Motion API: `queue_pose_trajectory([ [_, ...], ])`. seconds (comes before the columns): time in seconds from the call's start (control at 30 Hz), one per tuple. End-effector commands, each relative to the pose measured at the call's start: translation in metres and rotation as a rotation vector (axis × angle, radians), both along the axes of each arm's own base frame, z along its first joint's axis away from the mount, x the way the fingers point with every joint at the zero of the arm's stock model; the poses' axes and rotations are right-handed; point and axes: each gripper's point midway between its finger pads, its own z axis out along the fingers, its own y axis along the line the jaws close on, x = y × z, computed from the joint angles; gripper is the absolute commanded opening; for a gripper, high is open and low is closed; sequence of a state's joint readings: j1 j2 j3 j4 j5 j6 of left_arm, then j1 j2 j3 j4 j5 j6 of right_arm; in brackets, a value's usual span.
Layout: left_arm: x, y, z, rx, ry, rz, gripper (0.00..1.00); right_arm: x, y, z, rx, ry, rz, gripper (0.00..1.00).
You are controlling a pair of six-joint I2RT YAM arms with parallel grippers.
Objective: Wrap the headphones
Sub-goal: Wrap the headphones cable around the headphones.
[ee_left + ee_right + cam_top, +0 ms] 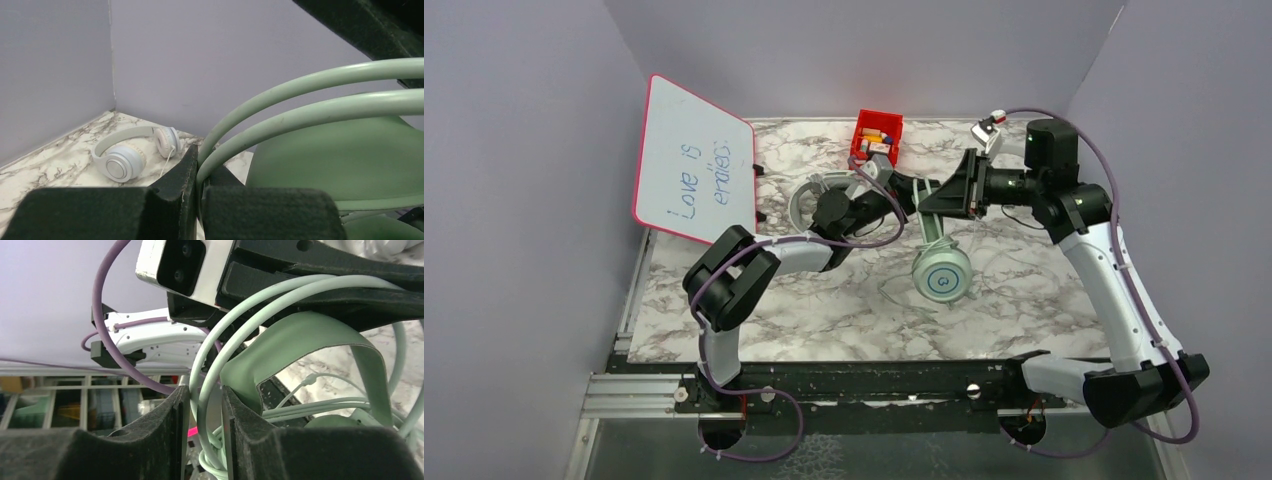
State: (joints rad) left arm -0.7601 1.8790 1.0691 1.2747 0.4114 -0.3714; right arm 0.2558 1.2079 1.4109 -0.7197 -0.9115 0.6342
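Note:
The mint-green headphones (942,272) hang between my two grippers above the middle of the table. My left gripper (902,190) is shut on the two mint hoops of their frame, with the flat green headband just beyond. My right gripper (205,392) faces the left one. Its jaws stand narrowly open around the same two hoops, and the flat green headband (300,335) lies against its right finger. A grey-white headset (127,155) lies on the marble behind the left arm (809,195).
A red bin (879,135) with small items stands at the back middle. A pink-edged whiteboard (694,160) leans at the back left. Grey walls close in the marble table (824,320) on three sides. Loose thin cable trails on the table under the hanging headphones.

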Motion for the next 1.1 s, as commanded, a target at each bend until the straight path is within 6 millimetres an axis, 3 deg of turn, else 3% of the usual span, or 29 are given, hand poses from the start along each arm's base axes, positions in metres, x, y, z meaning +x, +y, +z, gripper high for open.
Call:
queue_pose_trajectory([
  [0.0, -0.013, 0.011, 0.047, -0.097, -0.081, 0.013, 0.00, -0.007, 0.009, 0.021, 0.118, 0.010, 0.063, 0.32],
  [0.2, -0.017, 0.010, 0.049, -0.089, -0.114, 0.025, 0.00, -0.004, 0.014, 0.022, 0.188, 0.072, 0.066, 0.37],
  [0.4, -0.017, 0.008, 0.054, -0.082, -0.121, 0.061, 0.00, -0.002, 0.017, 0.021, 0.238, 0.097, 0.068, 0.33],
  [0.5, -0.015, 0.007, 0.052, -0.069, -0.118, 0.089, 0.00, -0.001, 0.017, 0.022, 0.234, 0.087, 0.067, 0.24],
  [0.63, -0.010, 0.010, 0.049, -0.074, -0.077, 0.115, 0.00, -0.001, 0.016, 0.021, 0.213, 0.060, 0.074, 0.01],
  [0.73, -0.005, 0.013, 0.045, -0.072, -0.030, 0.137, 0.02, 0.001, 0.015, 0.023, 0.188, 0.007, 0.072, 0.00],
  [0.77, -0.004, 0.013, 0.042, -0.062, -0.014, 0.141, 0.07, 0.003, 0.014, 0.025, 0.179, -0.015, 0.064, 0.00],
  [0.93, -0.002, 0.027, 0.022, -0.007, 0.099, 0.172, 0.61, 0.020, 0.009, 0.019, 0.084, -0.107, 0.014, 0.00],
  [1.0, 0.001, 0.042, 0.013, 0.013, 0.164, 0.204, 0.74, 0.028, 0.007, 0.012, 0.043, -0.141, -0.003, 0.00],
  [1.07, -0.001, 0.054, 0.004, 0.053, 0.213, 0.218, 0.79, 0.037, 0.004, 0.004, -0.004, -0.172, -0.028, 0.00],
])
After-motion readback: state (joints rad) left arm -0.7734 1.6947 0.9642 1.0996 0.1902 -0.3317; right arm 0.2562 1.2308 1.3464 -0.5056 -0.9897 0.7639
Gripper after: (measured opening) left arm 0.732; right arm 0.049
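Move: Between the right hand's half-open fingers pass the green headband rods, about 2 cm left of the hand point. The green ear cups hang roughly 9 cm back, 4 cm right and 12 cm below that hand. The left hand already pinches the headband's forward stretch at its own fingertips; from it the grey headphones lie some 15 cm ahead, 20 cm left and 27 cm down on the table. Closing on the headband, the right hand first eases about 1.5 cm left while its fingers tip up some 10 degrees, then pinches the rods and keeps them, creeping about 1 cm forward. The left hand keeps its grip while rising nearly 2 cm, then opens wide, lets go of the headband and backs off about 3 cm leftward, turning slightly counter-clockwise. ##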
